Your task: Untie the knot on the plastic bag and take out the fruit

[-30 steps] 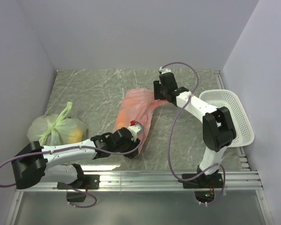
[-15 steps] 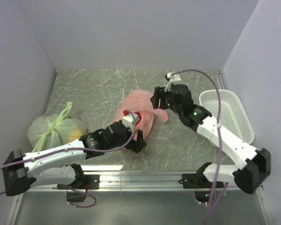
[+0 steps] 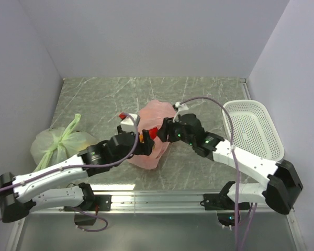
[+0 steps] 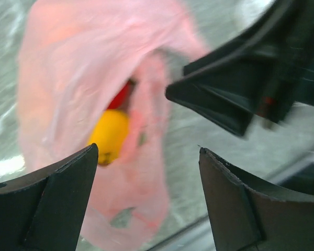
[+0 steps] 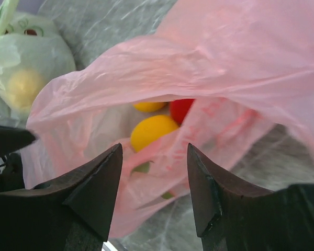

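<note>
The pink plastic bag [image 3: 156, 116] lies crumpled at the table's middle. Its mouth gapes open in the right wrist view [image 5: 146, 78]. Inside I see a yellow fruit [image 5: 152, 130], a second yellow fruit [image 5: 149, 106] and a red fruit [image 5: 180, 109]. The left wrist view shows the bag [image 4: 78, 63] with a yellow fruit [image 4: 110, 135] and a red one [image 4: 120, 97]. No tied knot shows on the pink bag in any view. My left gripper [image 3: 145, 138] hovers open over the bag's near left side [image 4: 146, 157]. My right gripper [image 3: 165, 130] is open just before the mouth [image 5: 154, 178]. Neither holds anything.
A pale green tied bag [image 3: 60, 144] with fruit sits at the left, also seen in the right wrist view [image 5: 26, 68]. A white mesh basket [image 3: 254, 130] stands at the right. The right gripper's black body [image 4: 240, 89] is close in front of the left gripper.
Both grippers have moved in over the pink bag from its near-left and far-right sides. The bag has bunched up into a shorter heap.
</note>
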Robot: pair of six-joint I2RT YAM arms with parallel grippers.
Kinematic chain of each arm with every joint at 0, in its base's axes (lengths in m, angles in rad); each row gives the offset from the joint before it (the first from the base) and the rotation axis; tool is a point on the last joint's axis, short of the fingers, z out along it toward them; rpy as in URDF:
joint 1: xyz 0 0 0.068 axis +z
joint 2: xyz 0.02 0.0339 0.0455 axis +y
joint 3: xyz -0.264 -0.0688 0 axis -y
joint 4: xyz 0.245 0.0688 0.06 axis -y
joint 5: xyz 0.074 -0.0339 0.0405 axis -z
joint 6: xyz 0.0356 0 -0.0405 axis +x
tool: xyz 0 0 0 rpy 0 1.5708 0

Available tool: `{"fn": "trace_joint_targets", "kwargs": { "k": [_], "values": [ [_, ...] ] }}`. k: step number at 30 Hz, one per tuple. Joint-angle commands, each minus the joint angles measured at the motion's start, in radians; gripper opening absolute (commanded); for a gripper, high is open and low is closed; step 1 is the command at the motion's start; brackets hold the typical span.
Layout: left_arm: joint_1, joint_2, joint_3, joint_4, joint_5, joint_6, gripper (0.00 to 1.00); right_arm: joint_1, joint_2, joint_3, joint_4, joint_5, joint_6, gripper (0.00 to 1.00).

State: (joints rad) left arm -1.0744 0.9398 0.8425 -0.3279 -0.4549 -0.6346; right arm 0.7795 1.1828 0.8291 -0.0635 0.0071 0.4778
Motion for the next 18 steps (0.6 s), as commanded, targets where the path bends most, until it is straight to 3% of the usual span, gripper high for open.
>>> {"fn": "trace_joint_targets", "kwargs": {
  "k": [1,6,12,18],
  "values": [
    [-0.004,0.103,0.027,-0.108,-0.157,-0.042,0.84,0.052,0.081,0.004,0.117,-0.009,0.067,0.59],
    [-0.001,0.203,0.015,-0.174,-0.272,-0.146,0.8,0.066,0.202,0.007,0.012,0.054,0.1,0.59],
    [0.007,0.225,-0.052,-0.247,-0.274,-0.301,0.53,0.064,0.213,-0.096,-0.107,0.146,0.133,0.57],
    [0.008,0.113,-0.177,-0.189,-0.209,-0.393,0.32,0.05,0.187,-0.139,-0.212,0.198,0.163,0.55]
  ]
}}
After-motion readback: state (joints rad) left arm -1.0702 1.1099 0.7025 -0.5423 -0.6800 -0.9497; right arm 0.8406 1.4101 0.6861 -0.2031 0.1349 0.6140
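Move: The left hand hovers over the open pink bag; its left rim lies about 6 cm to the left, about level ahead-wise and 14 cm below. The yellow fruit inside is roughly 5 cm ahead and 18 cm down, the red fruit 9 cm ahead and 2 cm right. From the right hand, the bag's right edge is about 3 cm back, 1 cm left and 16 cm below, with the yellow fruit some 8 cm left and 1 cm back, the red fruit 6 cm left and 3 cm ahead. The left hand drops about 13 cm to the bag's left rim, swinging left as it goes and easing forward then back again, turning some 20 degrees counter-clockwise with its left side rising, while its wide-open fingers close to about a third, the tips ending at the pink film. The right hand sinks about 16 cm, first edging left and then sweeping back and to the right, its fingers tipping steeper and staying half open as they come down low beside the bag's right edge. ##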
